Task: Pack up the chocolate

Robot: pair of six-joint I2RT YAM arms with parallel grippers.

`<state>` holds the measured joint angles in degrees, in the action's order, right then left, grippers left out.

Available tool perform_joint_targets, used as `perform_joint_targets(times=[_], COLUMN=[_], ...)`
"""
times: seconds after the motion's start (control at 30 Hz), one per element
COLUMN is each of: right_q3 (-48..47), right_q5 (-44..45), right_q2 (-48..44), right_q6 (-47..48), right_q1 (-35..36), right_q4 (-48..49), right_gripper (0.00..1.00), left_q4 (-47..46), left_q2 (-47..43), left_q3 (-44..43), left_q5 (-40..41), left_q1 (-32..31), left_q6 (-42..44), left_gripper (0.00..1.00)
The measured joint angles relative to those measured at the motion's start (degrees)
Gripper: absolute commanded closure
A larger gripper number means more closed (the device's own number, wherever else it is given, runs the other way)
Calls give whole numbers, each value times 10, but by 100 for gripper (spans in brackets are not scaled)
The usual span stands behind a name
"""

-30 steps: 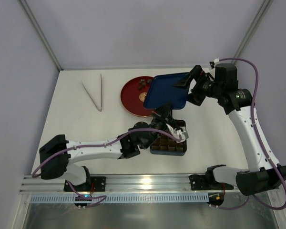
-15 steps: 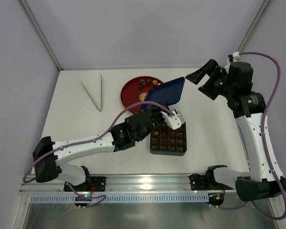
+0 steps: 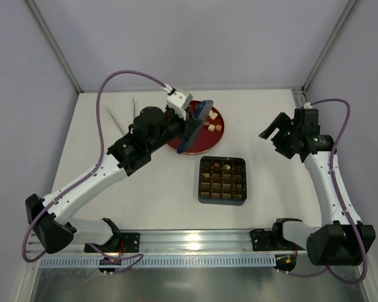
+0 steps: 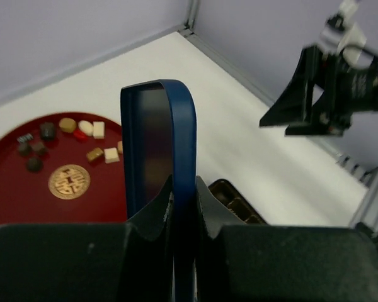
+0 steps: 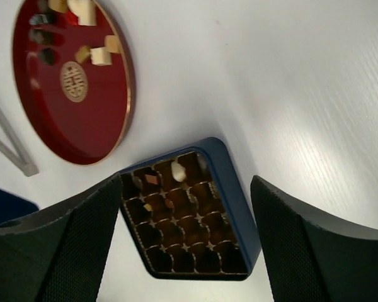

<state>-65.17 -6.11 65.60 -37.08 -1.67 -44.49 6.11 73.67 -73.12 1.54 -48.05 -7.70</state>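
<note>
Loose chocolate (image 3: 211, 128) lies on the red plate (image 3: 205, 145): dark, tan and cream pieces (image 4: 82, 129). A few pieces (image 5: 179, 168) sit in the far compartments of the dark brown tray (image 3: 222, 180). My left gripper (image 3: 190, 124) is shut on the edge of the navy blue lid (image 4: 176, 138), which stands on edge in the air above the plate. Its fingers (image 4: 208, 204) pinch the lid's wall. My right gripper (image 3: 274, 133) hangs open and empty to the right of the tray, with the tray (image 5: 236, 195) showing between its fingers.
White tongs (image 3: 116, 118) lie at the back left, partly behind my left arm. The red plate (image 5: 82, 119) sits beyond the tray, which has a navy blue outer base. Walls close the table at the back and both sides.
The right gripper has drawn back to the right. The left arm has carried the lid up and left, from over the plate's right side and the table beside it to above the plate.
</note>
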Motion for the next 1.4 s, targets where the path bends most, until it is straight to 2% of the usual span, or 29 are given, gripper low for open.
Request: perform_joint_targets(times=[0.13,0.2,0.27,0.33,0.5,0.67,0.9,1.1,1.3,1.4], right_q3=[107,148,179,197,226,246,275,277,278,278], right_q5=[11,14,20,28,42,56,58,46,34,30], right_q2=[-10,-12,-12,-11,1,35,70,95,106,107], right_q6=[-2,-3,-7,-8,-12,-21,-30,-42,-55,-57], right_q1=[0,0,1,1,17,54,88,132,151,154], right_q4=[27,31,39,48,85,119,157,192,214,222], right_gripper=[32,43,46,51,58,59,62,62,62,62], left_q4=[-18,-65,-116,-168,-301,-458,-606,-739,-772,-777], left_q2=[-7,-21,-34,-38,-33,-8,34,111,215,229], left_q3=[22,70,130,186,298,384,454,483,507,513], left_q5=[-101,-145,-178,-197,-210,-195,-174,-170,-176,-183], left_q1=[88,125,150,160,159,159,159,159,159,159], left_q6=[-169,-263,-351,-426,-577,-691,-769,-810,-846,-854], left_gripper=[100,100,100,100,100,100,99,100,100,100])
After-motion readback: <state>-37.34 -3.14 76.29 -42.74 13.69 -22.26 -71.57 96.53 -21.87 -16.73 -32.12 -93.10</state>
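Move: The left hand already grips the lid by one edge, held upright in the air. From that hand the open box lies about 6 cm back, 10 cm right and 32 cm below; the red tray is roughly 17 cm ahead, level sideways, 35 cm below, its pale chocolates 18 cm ahead and 7 cm right at that depth. From the empty right hand the box is some 7 cm back, 14 cm left and 18 cm down. Down towards the box go both hands. The left keeps its grip on the lid, sinks about 20 cm with a slight drift left and rolls nearly 85 degrees around its finger direction, laying the lid flat. The right drops about 18 cm while drawing back and half closing its fingers, then slides low to the left against the box's right wall and pushes on it. ##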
